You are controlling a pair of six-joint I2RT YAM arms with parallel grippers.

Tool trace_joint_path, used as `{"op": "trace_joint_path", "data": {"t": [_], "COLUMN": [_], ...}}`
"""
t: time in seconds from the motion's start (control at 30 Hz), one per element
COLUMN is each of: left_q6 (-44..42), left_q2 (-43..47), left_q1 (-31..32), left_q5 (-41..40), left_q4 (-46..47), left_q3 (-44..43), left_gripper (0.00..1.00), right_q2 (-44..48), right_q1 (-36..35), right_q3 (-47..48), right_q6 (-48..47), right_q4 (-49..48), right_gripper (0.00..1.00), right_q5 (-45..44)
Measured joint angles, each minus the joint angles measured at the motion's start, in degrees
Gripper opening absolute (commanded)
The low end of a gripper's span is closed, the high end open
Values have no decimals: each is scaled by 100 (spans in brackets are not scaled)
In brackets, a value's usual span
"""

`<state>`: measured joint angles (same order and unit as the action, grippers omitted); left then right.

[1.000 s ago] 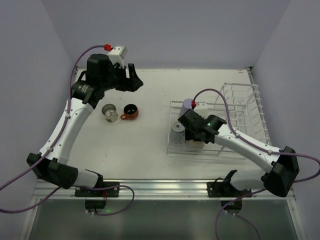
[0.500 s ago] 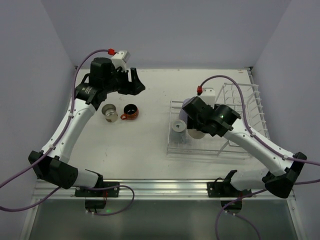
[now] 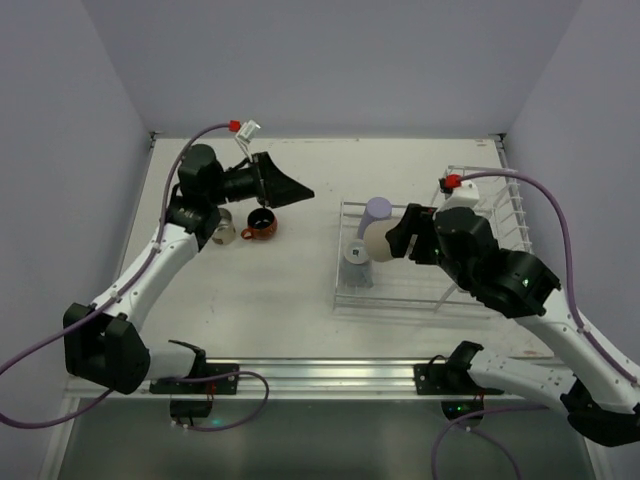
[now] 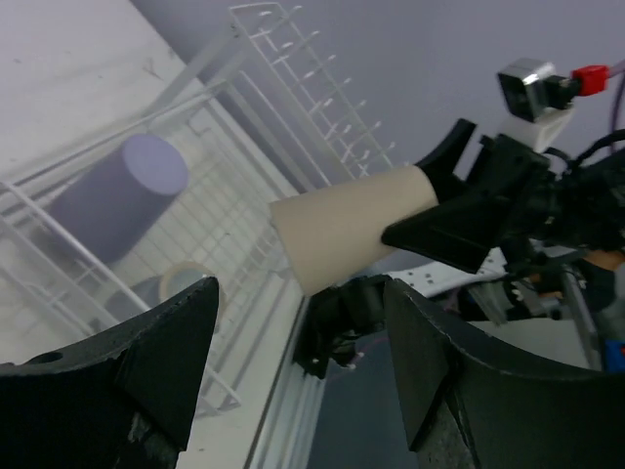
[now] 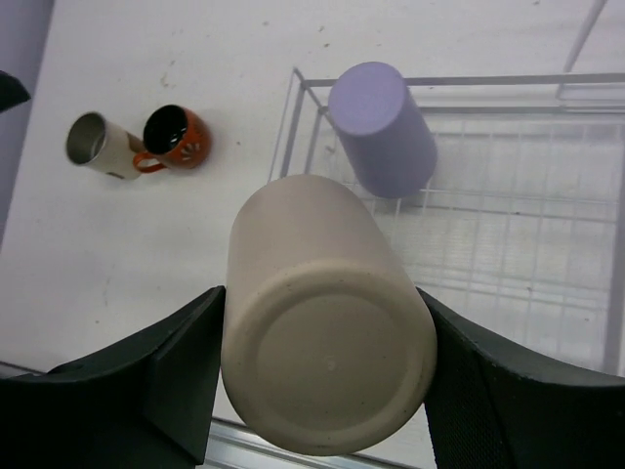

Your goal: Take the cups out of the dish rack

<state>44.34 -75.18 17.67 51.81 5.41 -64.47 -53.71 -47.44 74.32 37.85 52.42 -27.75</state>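
Note:
My right gripper (image 3: 388, 241) is shut on the beige tumbler (image 3: 374, 240) and holds it tilted in the air above the white wire dish rack (image 3: 400, 304). In the right wrist view the tumbler's base (image 5: 329, 379) sits tight between both fingers. A lavender tumbler (image 3: 378, 211) stands upside down in the rack's low tray, with a small blue-grey cup (image 3: 357, 254) beside it. On the table to the left are an orange-red mug (image 3: 262, 223) and a pale cup (image 3: 218, 225). My left gripper (image 3: 290, 186) hovers open above the mug, facing the rack, with nothing between its fingers.
The rack's taller basket section (image 3: 500, 215) stands at the right, close to the side wall. The right arm's purple cable (image 3: 560, 215) arcs over it. The metal rail (image 3: 320, 375) with both arm bases runs along the near edge.
The right gripper has lifted the beige tumbler up out of the rack's tray. The left gripper has swung from the back of the table to point right, toward the rack.

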Motion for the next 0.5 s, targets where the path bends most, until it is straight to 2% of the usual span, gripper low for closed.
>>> {"op": "trace_joint_path", "data": {"t": [0.13,0.3,0.5], "left_q6": [1362,2592,3314], "left_q2": [52,96,96], "left_q1": [0,0,33], "left_q5": [584,831,883], "left_q4": [1628,3143,3919], "left_q3": [675,1198,1462], "left_gripper": [75,76,77], "right_q2": [579,1198,1543], "right_q1": [22,59,96], "right_q3": [-994,-2039,-2791], "right_q6": [66,297,374], "right_q4": [-994,-2262,-3792], "right_gripper": [0,0,0], "right_q5": [428,831,1266]}}
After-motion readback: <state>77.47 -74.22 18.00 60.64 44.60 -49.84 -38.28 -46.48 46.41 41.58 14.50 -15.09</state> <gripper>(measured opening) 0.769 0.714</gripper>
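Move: The right hand already holds the cream cup by its base end, the cup's middle about 4 cm ahead and 2 cm below it. The place to bring the cup is the left hand's open fingers, roughly 24 cm to its left, 8 cm ahead and 2 cm higher. The grey mug stands about 10 cm ahead, 10 cm left and 24 cm below; the purple cup 22 cm ahead, 4 cm left and 23 cm below. From the left hand the cream cup lies some 23 cm right, 4 cm back and 4 cm lower. Leftward about 5 cm, dipping a little and coming level again, the right hand carries the cream cup over the rack towards the left gripper, keeping its grip and rolling some 30 degrees so the cup's mouth swings left and up to nearly level. The left hand draws back about 5 cm and rises slightly to meet the cup, fingers still open, turning clockwise with its tips lifting. ##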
